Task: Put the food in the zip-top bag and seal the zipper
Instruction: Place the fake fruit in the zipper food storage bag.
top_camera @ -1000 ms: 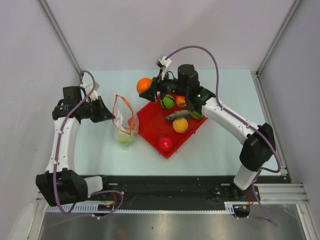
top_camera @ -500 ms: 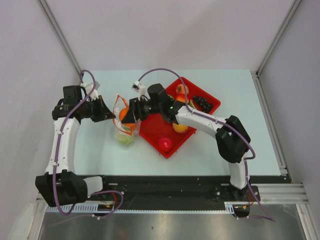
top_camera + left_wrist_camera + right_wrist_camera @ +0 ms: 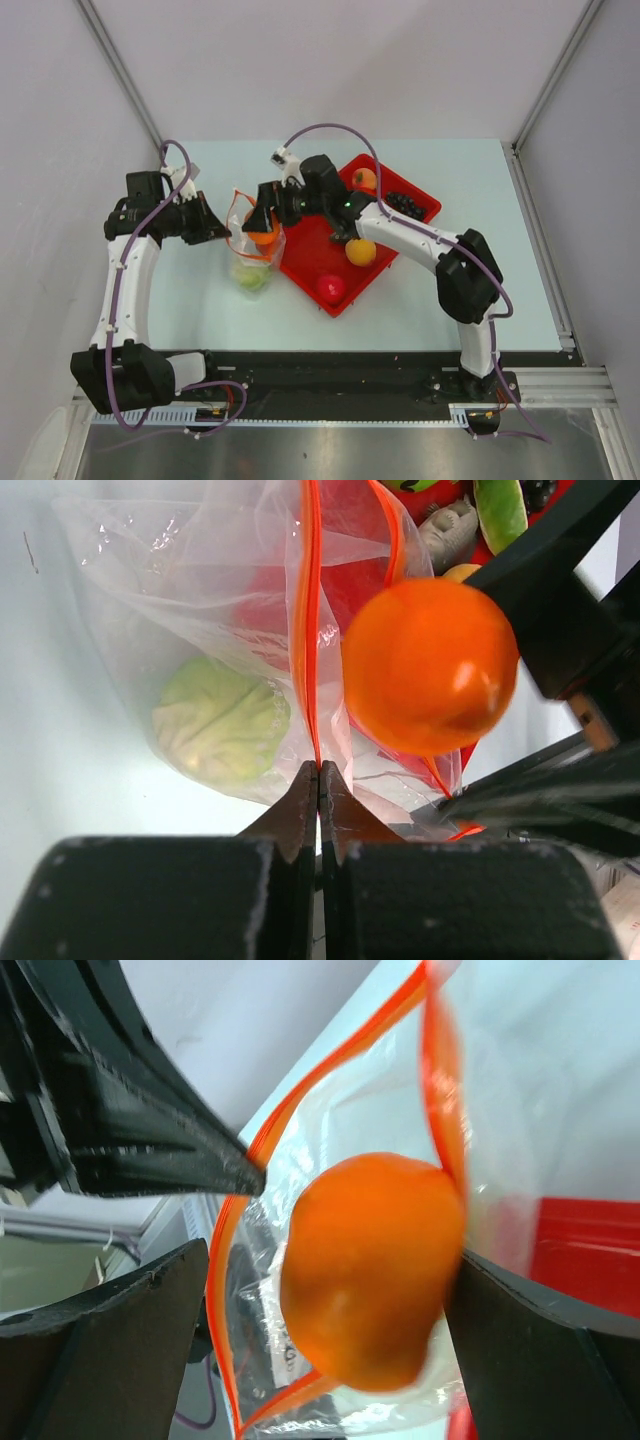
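The zip-top bag (image 3: 250, 258) stands left of the red tray, a green cabbage (image 3: 222, 720) inside it. My left gripper (image 3: 226, 233) is shut on the bag's near edge, pinching the orange-red zipper (image 3: 311, 630) at the jaw tips (image 3: 318, 768) and holding the mouth up. My right gripper (image 3: 262, 221) hovers at the bag's mouth with its jaws open. An orange (image 3: 370, 1270) sits loose between its fingers (image 3: 120, 1340), level with the zipper strip (image 3: 440, 1080). In the left wrist view the orange (image 3: 430, 665) is just right of the strip.
The red tray (image 3: 310, 262) lies right of the bag. It holds a yellow-orange fruit (image 3: 361, 251), a red tomato (image 3: 331, 288), a peach (image 3: 365, 179) and dark grapes (image 3: 405, 203). A grey fish (image 3: 447, 530) and a green pod (image 3: 500, 510) also lie there.
My right arm moved down and slightly left to the bag's mouth with the orange. Its jaws have spread and the orange now sits loose between them. The left arm stayed still.
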Tool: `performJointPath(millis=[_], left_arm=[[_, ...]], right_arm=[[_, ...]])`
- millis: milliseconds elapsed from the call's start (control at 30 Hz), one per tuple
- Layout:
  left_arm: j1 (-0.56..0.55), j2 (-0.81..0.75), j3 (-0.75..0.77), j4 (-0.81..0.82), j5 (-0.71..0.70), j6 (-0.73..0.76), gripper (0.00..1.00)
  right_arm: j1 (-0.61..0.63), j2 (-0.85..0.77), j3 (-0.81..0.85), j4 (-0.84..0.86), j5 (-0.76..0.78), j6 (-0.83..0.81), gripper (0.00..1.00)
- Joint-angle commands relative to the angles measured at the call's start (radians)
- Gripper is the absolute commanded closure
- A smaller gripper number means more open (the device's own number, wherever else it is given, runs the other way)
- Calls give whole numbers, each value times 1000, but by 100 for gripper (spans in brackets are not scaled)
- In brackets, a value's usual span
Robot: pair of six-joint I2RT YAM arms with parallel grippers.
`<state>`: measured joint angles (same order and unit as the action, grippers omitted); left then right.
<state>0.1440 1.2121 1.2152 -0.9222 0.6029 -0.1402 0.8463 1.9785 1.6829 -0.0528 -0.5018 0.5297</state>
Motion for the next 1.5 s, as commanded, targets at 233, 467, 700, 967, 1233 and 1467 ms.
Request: performJointPath(millis=[233, 467, 700, 967, 1233, 1467], left_arm=[[-7, -6, 35, 31, 14, -39, 100], [-4, -19, 46, 20, 3, -29, 100], [-6, -26, 44, 16, -2, -22, 100], [-6, -31, 47, 2, -3, -12, 100], [-4, -37, 75, -32, -32, 13, 100], [-6, -10, 95, -66, -166, 14, 100]], right_arm=[[-108, -81, 83, 70, -102, -14, 4], [-121, -127, -18, -62, -49, -59, 24], [-110, -161, -107, -96, -60, -128, 34], [-99, -83, -72, -36, -93, -86, 58], [-108, -84, -46, -24, -144, -79, 100], [-124, -130, -54, -44, -181, -141, 93]])
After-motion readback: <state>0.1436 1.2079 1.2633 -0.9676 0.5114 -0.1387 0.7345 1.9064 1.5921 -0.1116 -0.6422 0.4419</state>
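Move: The orange lies right between the right hand's wide-open fingers, about 2 cm below the hand point. The open bag mouth is level with it, some 3 cm to the left. The cabbage, already in the bag, lies about 4 cm left and 15 cm down, neither ahead nor back; the red tray's middle is roughly 10 cm ahead, 21 cm right and 16 cm down. From the left hand, the orange is level ahead, about 7 cm right and 1 cm lower. Out of the bag mouth, quickly forward, up and to the right, goes the already open right hand, leaving the orange behind; it then curves back and down while still drifting right. It ends about 5 cm right of where it began, just beside the mouth's right edge, its fingers shutting fully on the way with nothing between them. The left hand keeps its pinch on the bag's left rim, nearly still. ##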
